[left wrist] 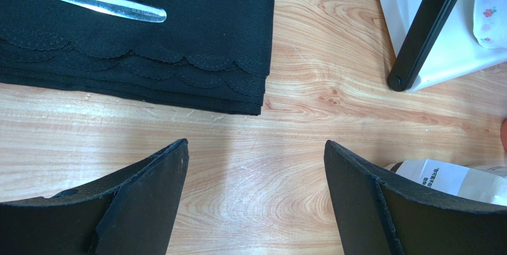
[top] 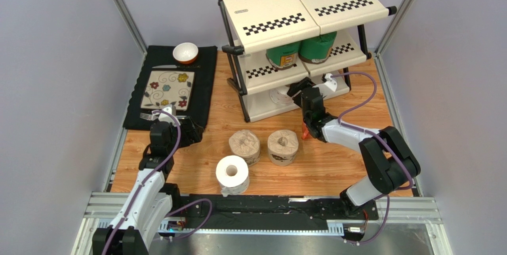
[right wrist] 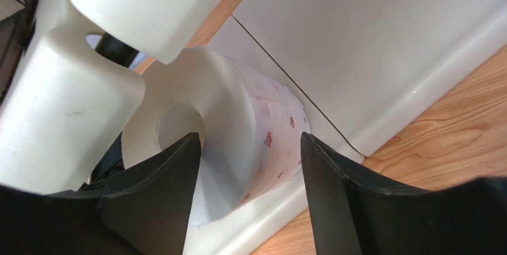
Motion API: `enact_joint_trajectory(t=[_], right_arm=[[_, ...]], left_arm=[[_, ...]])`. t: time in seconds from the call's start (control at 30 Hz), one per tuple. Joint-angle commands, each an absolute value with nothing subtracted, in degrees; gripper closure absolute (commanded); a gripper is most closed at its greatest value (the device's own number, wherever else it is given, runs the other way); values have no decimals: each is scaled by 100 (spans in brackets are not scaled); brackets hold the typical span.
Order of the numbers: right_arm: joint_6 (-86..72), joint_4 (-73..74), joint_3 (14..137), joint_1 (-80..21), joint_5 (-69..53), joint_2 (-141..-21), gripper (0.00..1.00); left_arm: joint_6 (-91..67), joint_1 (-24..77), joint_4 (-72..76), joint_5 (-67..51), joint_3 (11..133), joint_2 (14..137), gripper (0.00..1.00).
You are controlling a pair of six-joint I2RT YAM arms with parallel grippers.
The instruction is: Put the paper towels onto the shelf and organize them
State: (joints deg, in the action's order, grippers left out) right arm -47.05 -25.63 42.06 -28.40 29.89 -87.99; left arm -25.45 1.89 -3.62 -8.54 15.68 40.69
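Observation:
The shelf [top: 271, 26] stands at the back right. Two green rolls [top: 282, 55] [top: 316, 47] sit on its middle tier. A white floral-print roll [top: 277, 96] lies on the bottom tier. My right gripper [top: 293, 93] reaches in at it. In the right wrist view the gripper [right wrist: 250, 142] is open, one finger at the roll's [right wrist: 262, 118] core and the other outside its wall. Two brown rolls [top: 244, 146] [top: 282, 147] and a white roll [top: 232, 173] stand on the table. My left gripper [top: 191, 130] is open and empty above bare wood [left wrist: 256, 145].
A black placemat [top: 205, 83] with a floral plate [top: 168, 88], cutlery [left wrist: 89, 1] and an orange bowl [top: 185, 52] lies at the left. The shelf's front leg [left wrist: 425, 29] shows in the left wrist view, with a brown roll's label [left wrist: 446, 178] at its lower right.

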Motion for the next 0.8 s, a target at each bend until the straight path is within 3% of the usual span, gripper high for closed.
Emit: enact_joint_trajectory(t=[0.0, 0.47, 0.77], right_arm=[[-4632, -2874, 4395, -2821, 3059, -8613, 33], [-4579, -2558, 3833, -2856, 2497, -7648, 31], [-4097, -1145, 3278, -3646, 2171, -5723, 30]], left_arm=[[-2619, 167, -149, -932, 1591, 4069, 8], [-2610, 167, -149, -940, 1608, 4069, 8], [-2619, 167, -185, -976, 1635, 4069, 7]])
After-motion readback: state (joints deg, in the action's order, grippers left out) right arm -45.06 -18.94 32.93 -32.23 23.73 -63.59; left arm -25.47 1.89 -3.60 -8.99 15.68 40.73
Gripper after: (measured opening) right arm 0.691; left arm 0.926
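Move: Back toward the bases stands the right brown roll, about 17 cm behind the right hand, 2 cm left and 8 cm below. The white roll just set on the bottom shelf is about 3 cm ahead, 3 cm left and 5 cm below; the mug lies 8 cm back, 7 cm right and 9 cm below, the left brown roll 17 cm back and 14 cm left. From the left hand the right brown roll is some 27 cm right, 2 cm back. Backing out of the bottom shelf, the right hand leaves the white roll with its fingers already open and keeping that gap. It hardly stirs at first, rises slightly, then draws back about 7 cm and climbs some 6 cm, gathering speed, while the wrist tips up a little and turns roughly 10 degrees counter-clockwise. ##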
